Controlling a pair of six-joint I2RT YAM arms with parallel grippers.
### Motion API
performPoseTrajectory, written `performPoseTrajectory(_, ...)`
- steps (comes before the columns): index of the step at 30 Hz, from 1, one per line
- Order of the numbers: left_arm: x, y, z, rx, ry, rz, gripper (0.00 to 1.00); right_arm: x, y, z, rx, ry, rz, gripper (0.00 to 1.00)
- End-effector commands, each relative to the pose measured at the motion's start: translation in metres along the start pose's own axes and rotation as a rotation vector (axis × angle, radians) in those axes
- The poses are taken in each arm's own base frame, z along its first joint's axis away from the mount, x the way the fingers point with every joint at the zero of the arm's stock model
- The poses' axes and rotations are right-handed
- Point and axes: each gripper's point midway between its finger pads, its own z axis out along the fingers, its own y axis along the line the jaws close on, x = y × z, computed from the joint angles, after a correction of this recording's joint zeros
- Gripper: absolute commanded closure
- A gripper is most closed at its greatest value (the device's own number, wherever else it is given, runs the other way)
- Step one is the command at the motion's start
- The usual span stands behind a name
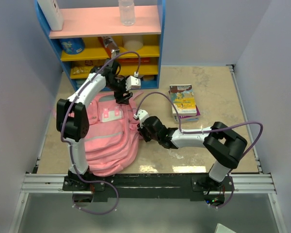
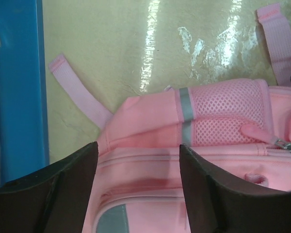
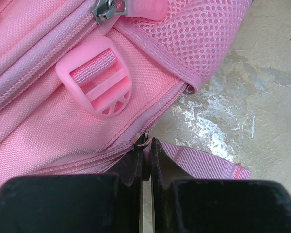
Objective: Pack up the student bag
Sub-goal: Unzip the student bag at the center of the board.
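The student bag [image 1: 106, 141], a large pink backpack, lies flat on the left half of the table. My left gripper [image 1: 122, 97] hovers over its far end near the shelf. In the left wrist view this gripper [image 2: 138, 145] stands open, with pink fabric [image 2: 150, 126] and a mesh pocket [image 2: 228, 111] below and nothing between the fingers. My right gripper [image 1: 139, 124] is at the bag's right side. In the right wrist view the right gripper [image 3: 146, 141] is shut on a zipper pull, whose metal ring [image 3: 143, 139] shows at the fingertips. A pink buckle [image 3: 99, 80] lies just above.
A blue shelf unit [image 1: 111, 48] with a pink top stands at the back, close to the left gripper, its blue side [image 2: 19, 87] beside the bag. A bottle [image 1: 127, 12] stands on it. A stack of books [image 1: 184, 102] lies to the right. Loose straps [image 2: 80, 94] trail on the table.
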Motion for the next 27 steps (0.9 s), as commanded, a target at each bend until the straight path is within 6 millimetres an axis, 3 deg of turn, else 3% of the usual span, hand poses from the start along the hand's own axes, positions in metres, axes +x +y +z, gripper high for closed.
performPoseTrajectory(1,-0.018,-0.011,-0.004,0.050,-0.092,0.243,0.27,-0.031,0.002,-0.006,-0.016,-0.100,-0.005,1.00)
performPoseTrajectory(5,-0.003,-0.020,0.010,0.120,-0.059,0.277,0.28,-0.041,0.003,-0.011,-0.017,-0.122,-0.005,1.00)
performPoseTrajectory(15,-0.005,-0.018,0.031,0.067,-0.090,0.410,0.32,-0.055,0.013,-0.025,-0.079,-0.155,0.017,1.00)
performPoseTrajectory(21,-0.015,-0.018,0.037,0.066,-0.120,0.440,0.37,-0.048,0.017,-0.022,-0.093,-0.129,0.021,1.00)
performPoseTrajectory(27,0.008,-0.027,0.047,0.168,-0.043,0.453,0.53,-0.044,0.017,-0.021,-0.095,-0.127,0.030,1.00)
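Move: The bag's far right side edge lies just under the left hand, some 5 cm below, about 2 cm back and 2 cm right. The mesh pocket is roughly 7 cm back and 4 cm right of that hand, the shelf's front some 8 cm ahead of it. The right hand already holds the zipper pull between its fingers, with the mesh pocket about 7 cm ahead and 4 cm to the left, and the side edge some 12 cm ahead, 6 cm left. Keeping its shut-finger pinch on the zipper pull, the right hand first stays put, then raises it about 2 cm, easing slightly back. The left hand sinks some 4 cm onto the bag's far side edge, drifting back and right, twisting clockwise about 20 degrees, and partly closes its fingers astride the pink fabric beside the mesh pocket. ##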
